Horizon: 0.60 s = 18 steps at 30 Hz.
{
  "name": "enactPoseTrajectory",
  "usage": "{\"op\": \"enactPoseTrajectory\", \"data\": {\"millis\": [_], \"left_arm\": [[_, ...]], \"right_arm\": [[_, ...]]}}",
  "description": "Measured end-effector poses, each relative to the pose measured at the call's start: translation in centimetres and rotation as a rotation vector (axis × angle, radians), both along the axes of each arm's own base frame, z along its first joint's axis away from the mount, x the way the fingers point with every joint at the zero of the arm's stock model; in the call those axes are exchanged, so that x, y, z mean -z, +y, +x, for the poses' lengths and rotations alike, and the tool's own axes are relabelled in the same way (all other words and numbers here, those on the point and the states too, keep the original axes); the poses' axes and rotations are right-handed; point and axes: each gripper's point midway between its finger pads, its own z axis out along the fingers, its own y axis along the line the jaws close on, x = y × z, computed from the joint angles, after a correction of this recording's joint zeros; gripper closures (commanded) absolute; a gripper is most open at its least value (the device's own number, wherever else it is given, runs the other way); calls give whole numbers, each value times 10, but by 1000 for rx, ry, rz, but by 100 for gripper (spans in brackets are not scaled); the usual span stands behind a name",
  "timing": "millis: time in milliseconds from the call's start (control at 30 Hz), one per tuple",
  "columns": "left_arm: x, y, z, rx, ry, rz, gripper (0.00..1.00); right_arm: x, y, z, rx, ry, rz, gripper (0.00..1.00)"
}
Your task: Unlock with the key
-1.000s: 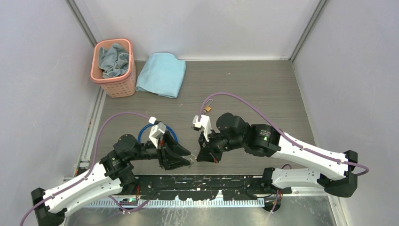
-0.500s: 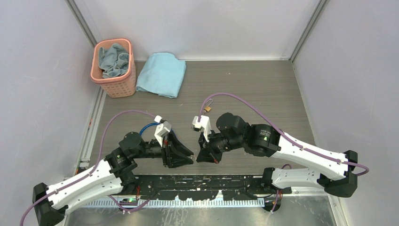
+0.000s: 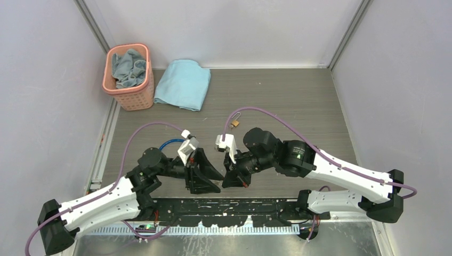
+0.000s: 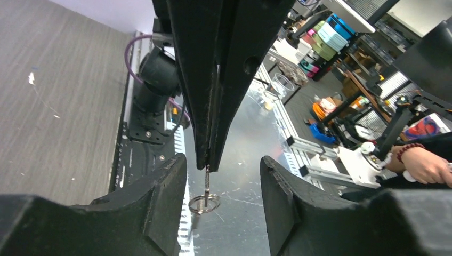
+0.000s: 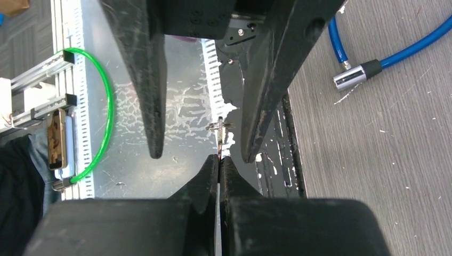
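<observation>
My right gripper (image 5: 218, 160) is shut on the key (image 4: 207, 180), a thin silvery blade that sticks out past its fingertips with a small ring (image 4: 204, 203) on its end. The left gripper (image 4: 221, 200) is open, and its fingers (image 4: 160, 213) stand on either side of the key without touching it. In the top view the two grippers, left (image 3: 216, 184) and right (image 3: 228, 180), meet tip to tip above the table's near edge. The small brass padlock (image 3: 234, 124) lies on the table beyond them, with no gripper on it.
A blue cable (image 3: 169, 143) with a silver metal end (image 5: 349, 80) lies on the table behind the left arm. A pink basket (image 3: 128, 69) of cloths and a folded light-blue towel (image 3: 183, 84) sit at the back left. A black mounting rail (image 3: 224, 205) runs along the near edge.
The left arm has swung right towards the right gripper, bringing its open fingers around the key. The right gripper has stayed shut on the key and shifted slightly left.
</observation>
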Motion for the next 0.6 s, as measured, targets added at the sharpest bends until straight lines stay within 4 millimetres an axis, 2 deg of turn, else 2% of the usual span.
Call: {"op": "enactPoseTrajectory", "data": {"millis": [367, 600], "left_arm": [[0, 1, -7, 49, 26, 7, 71], [-2, 4, -8, 38, 12, 1, 72]], "right_arm": [[-7, 1, -3, -28, -7, 19, 99], [-7, 0, -4, -30, -10, 17, 99]]}}
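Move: The key, with its ring, is held in the right hand's shut fingertips and sticks out between the left hand's open fingers, about 2 cm right and 1 cm ahead of the left hand point, level with it. From the right hand it lies some 2 cm left and 1 cm below. From the left hand, the padlock lies roughly 37 cm ahead, 8 cm right and 25 cm below; the blue cable lock about 22 cm ahead, 15 cm left, equally low. The left hand's forward finger comes up against the side of the key as the left hand eases back not quite 1 cm and its fingers close from about half open to roughly a quarter, a gap still left at the rear finger. The right hand keeps the key pinched and rises about half a centimetre. ##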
